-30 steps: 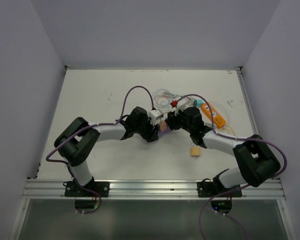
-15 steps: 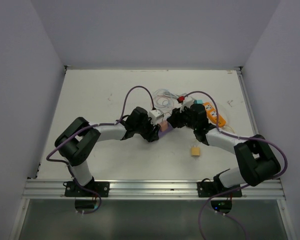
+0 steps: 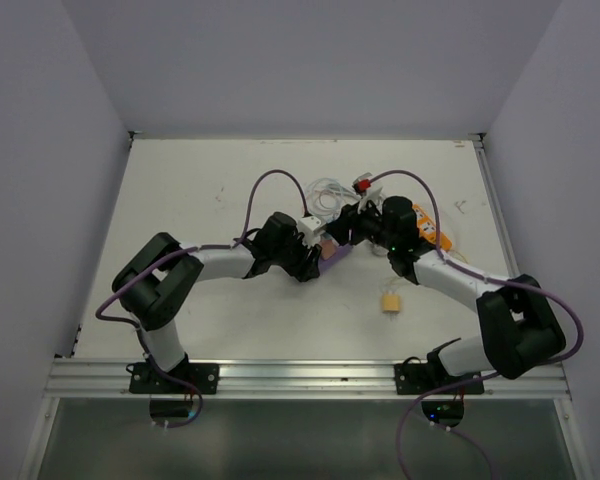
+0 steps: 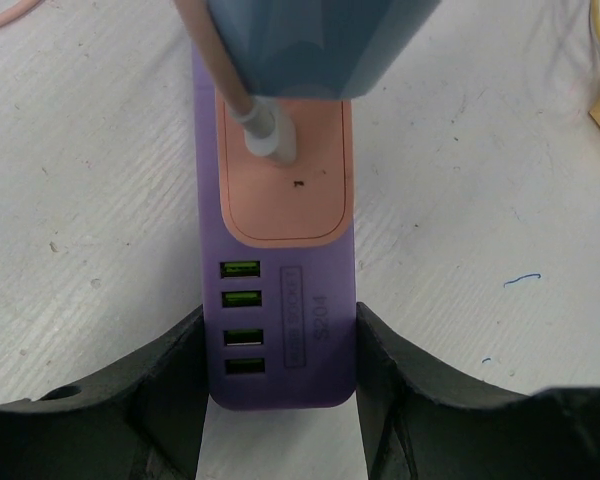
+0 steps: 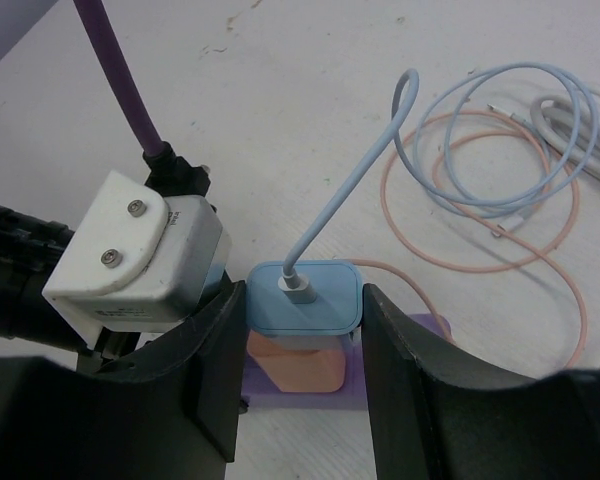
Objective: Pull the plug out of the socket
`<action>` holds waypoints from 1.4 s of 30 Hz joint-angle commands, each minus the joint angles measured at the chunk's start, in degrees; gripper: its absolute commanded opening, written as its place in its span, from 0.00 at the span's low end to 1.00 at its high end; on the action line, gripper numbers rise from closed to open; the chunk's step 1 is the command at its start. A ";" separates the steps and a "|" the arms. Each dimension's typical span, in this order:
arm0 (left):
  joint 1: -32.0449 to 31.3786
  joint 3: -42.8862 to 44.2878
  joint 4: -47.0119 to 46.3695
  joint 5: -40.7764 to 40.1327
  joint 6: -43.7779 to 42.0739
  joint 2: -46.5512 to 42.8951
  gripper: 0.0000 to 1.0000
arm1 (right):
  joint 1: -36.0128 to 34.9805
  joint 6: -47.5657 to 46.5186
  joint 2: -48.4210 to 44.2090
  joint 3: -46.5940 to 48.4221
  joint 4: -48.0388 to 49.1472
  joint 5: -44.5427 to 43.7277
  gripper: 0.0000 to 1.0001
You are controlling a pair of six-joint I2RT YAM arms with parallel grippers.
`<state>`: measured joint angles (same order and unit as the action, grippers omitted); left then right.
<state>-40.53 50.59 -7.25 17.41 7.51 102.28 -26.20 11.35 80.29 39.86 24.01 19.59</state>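
A purple socket strip (image 4: 285,290) with an orange plug in it and several USB ports lies on the white table. My left gripper (image 4: 280,360) is shut on its near end, fingers (image 4: 170,380) pressed to both sides. A light-blue plug (image 5: 320,305) with a blue cable stands over the orange plug (image 5: 295,365). My right gripper (image 5: 305,300) is shut on the light-blue plug, one finger on each side. I cannot tell whether its prongs are still in the socket. In the top view both grippers (image 3: 315,262) (image 3: 342,235) meet at the strip (image 3: 330,255).
Coiled blue, pink and white cables (image 5: 500,150) lie behind the socket. An orange device (image 3: 430,228) and a small yellow plug (image 3: 391,301) lie to the right. The left wrist camera housing (image 5: 130,250) sits close beside the right gripper's fingers.
My right gripper has risen a little over the socket and its wrist has tilted up. The left gripper has stayed on the socket strip.
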 commanded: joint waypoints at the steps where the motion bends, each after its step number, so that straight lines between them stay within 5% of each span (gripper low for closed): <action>1: 0.46 -3.04 10.76 -4.40 1.02 4.95 0.00 | -0.35 0.08 -3.11 0.93 -0.45 -0.86 0.00; 14: 0.81 -4.53 9.53 -6.07 1.54 2.40 0.00 | 3.69 -3.97 -8.83 0.92 -19.25 -16.66 0.00; 21: 0.98 -4.88 9.00 -6.95 1.54 1.70 0.00 | 6.07 -1.00 -8.75 3.91 -36.20 -24.68 0.18; 26: 0.98 -6.20 8.21 -7.47 1.63 -0.23 0.00 | 7.03 3.23 -6.91 5.84 -43.51 -29.61 0.19; 31: 0.98 -7.17 6.30 -8.35 1.90 -1.73 0.00 | 7.30 5.08 -5.23 8.39 -48.27 -29.36 0.42; 32: 0.98 -7.17 6.28 -8.53 1.90 -1.91 0.00 | 7.30 5.08 -5.75 8.48 -48.18 -28.48 0.55; 35: 0.98 -7.61 6.02 -8.62 1.90 -2.26 0.00 | 7.30 4.38 -9.96 7.78 -44.77 -23.83 0.74; 42: 0.98 -7.87 5.75 -8.53 1.90 -2.52 0.00 | 5.37 3.15 -18.49 -0.11 -30.46 -11.17 0.83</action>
<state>-40.51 45.74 -9.67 12.27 8.01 98.35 -19.68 14.98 64.79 42.92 -15.40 1.30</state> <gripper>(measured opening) 0.562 0.827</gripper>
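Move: The right hand already holds the blue plug clear of the socket; the bare table spot it goes to lies about 15 cm right, 4 cm back and 13 cm below. From this hand, the yellow plug is some 14 cm back and 15 cm right, the teal plug 8 cm ahead and 17 cm right, and the socket 2 cm back, 2 cm right and 12 cm below. From the left hand, gripping the socket's near end, that spot is 17 cm right and 1 cm ahead. Right hand carries the blue plug about 15 cm right, lowering, releases it and rises; left keeps the socket. ##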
